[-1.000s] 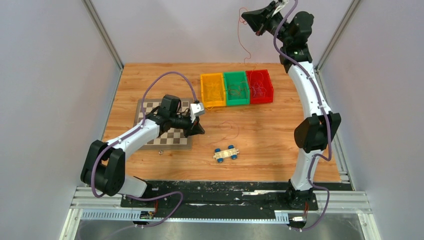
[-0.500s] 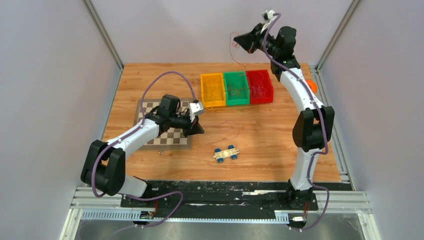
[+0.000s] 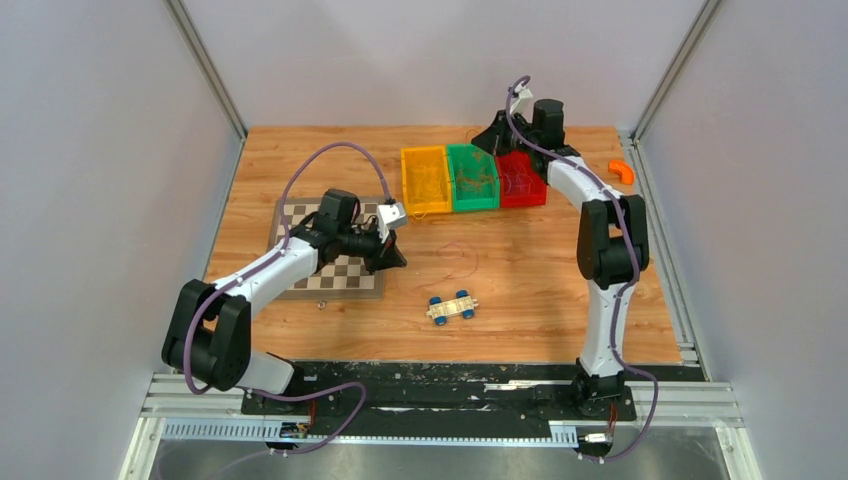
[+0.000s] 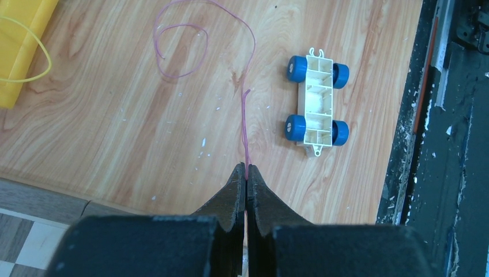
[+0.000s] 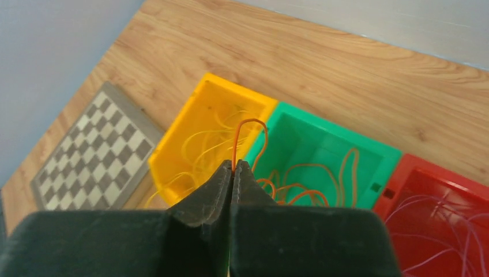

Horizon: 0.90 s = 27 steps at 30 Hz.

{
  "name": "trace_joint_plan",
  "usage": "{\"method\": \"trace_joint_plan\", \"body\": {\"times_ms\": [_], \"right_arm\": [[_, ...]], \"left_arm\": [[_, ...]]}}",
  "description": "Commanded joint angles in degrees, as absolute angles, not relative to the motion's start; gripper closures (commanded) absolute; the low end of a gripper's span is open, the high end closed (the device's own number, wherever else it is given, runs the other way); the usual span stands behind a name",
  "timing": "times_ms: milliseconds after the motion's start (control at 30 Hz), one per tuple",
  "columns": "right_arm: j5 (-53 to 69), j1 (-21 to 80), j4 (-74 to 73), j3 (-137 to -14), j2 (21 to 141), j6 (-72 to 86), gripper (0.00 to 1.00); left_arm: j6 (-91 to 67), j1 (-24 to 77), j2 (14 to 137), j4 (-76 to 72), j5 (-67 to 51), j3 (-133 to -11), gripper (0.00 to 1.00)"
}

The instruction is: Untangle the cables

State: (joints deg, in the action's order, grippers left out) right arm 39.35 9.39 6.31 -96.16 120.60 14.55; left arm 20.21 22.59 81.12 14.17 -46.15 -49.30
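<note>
My left gripper is shut on a thin pinkish-red cable that runs over the wood and curls into a loop. My right gripper hovers at the back of the bins, shut on an orange cable that arcs down into the green bin. More orange cables lie in that bin. Yellow cables fill the yellow bin, and pale red ones the red bin.
A white toy car chassis with blue wheels lies near the red cable. A checkerboard sits under the left arm. An orange piece rests at the back right.
The right arm has come down from high above the back wall to just behind the green bin, carrying the orange cable with it. The left arm has stayed put.
</note>
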Motion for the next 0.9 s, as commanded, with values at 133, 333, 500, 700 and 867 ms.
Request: {"method": "trace_joint_plan", "body": {"times_ms": [133, 333, 500, 700, 867], "right_arm": [[29.7, 12.4, 0.2, -106.3, 130.1, 2.8, 1.00], [24.7, 14.4, -6.6, -107.0, 130.7, -2.1, 0.78], [29.9, 14.0, -10.1, -107.7, 124.5, -1.3, 0.49], [37.6, 13.0, -17.5, -102.5, 112.4, -5.0, 0.21], [42.2, 11.9, -24.6, -91.8, 101.6, -10.2, 0.08]], "left_arm": [[18.9, 22.2, 81.9, 15.0, -45.3, -51.6, 1.00], [19.6, 22.2, 82.8, 16.9, -45.1, -53.0, 1.00], [19.3, 22.2, 83.2, 17.1, -45.0, -53.7, 1.00], [16.7, 23.2, 85.4, 15.8, -42.6, -56.8, 1.00], [12.8, 28.9, 92.0, 14.3, -38.9, -64.0, 0.95]]}}
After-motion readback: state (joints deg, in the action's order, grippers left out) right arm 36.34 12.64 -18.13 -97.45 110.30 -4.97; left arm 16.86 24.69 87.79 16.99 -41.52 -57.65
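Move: The right hand holds the end of the orange cable over the green box, whose middle lies about 2 cm ahead, 1 cm to the right and some 17 cm below. At the same distance ahead and the same depth, the yellow box is about 10 cm to this hand's left and the red box about 12 cm to its right. From the left hand, which still pinches the pink cable, the green box is about 31 cm ahead, 15 cm to the right and 9 cm lower. Down about 10 cm into the space over the green box goes the right hand, swinging some 3 cm forward before easing back and tipping its fingers about 15 degrees downward. At the low point it starts opening wide and lets go of the orange cable, then rises about 12 cm while drawing back towards the robot. The left hand keeps its pinch on the pink cable and shifts 2–3 cm forward and slightly right, mostly at the end. ##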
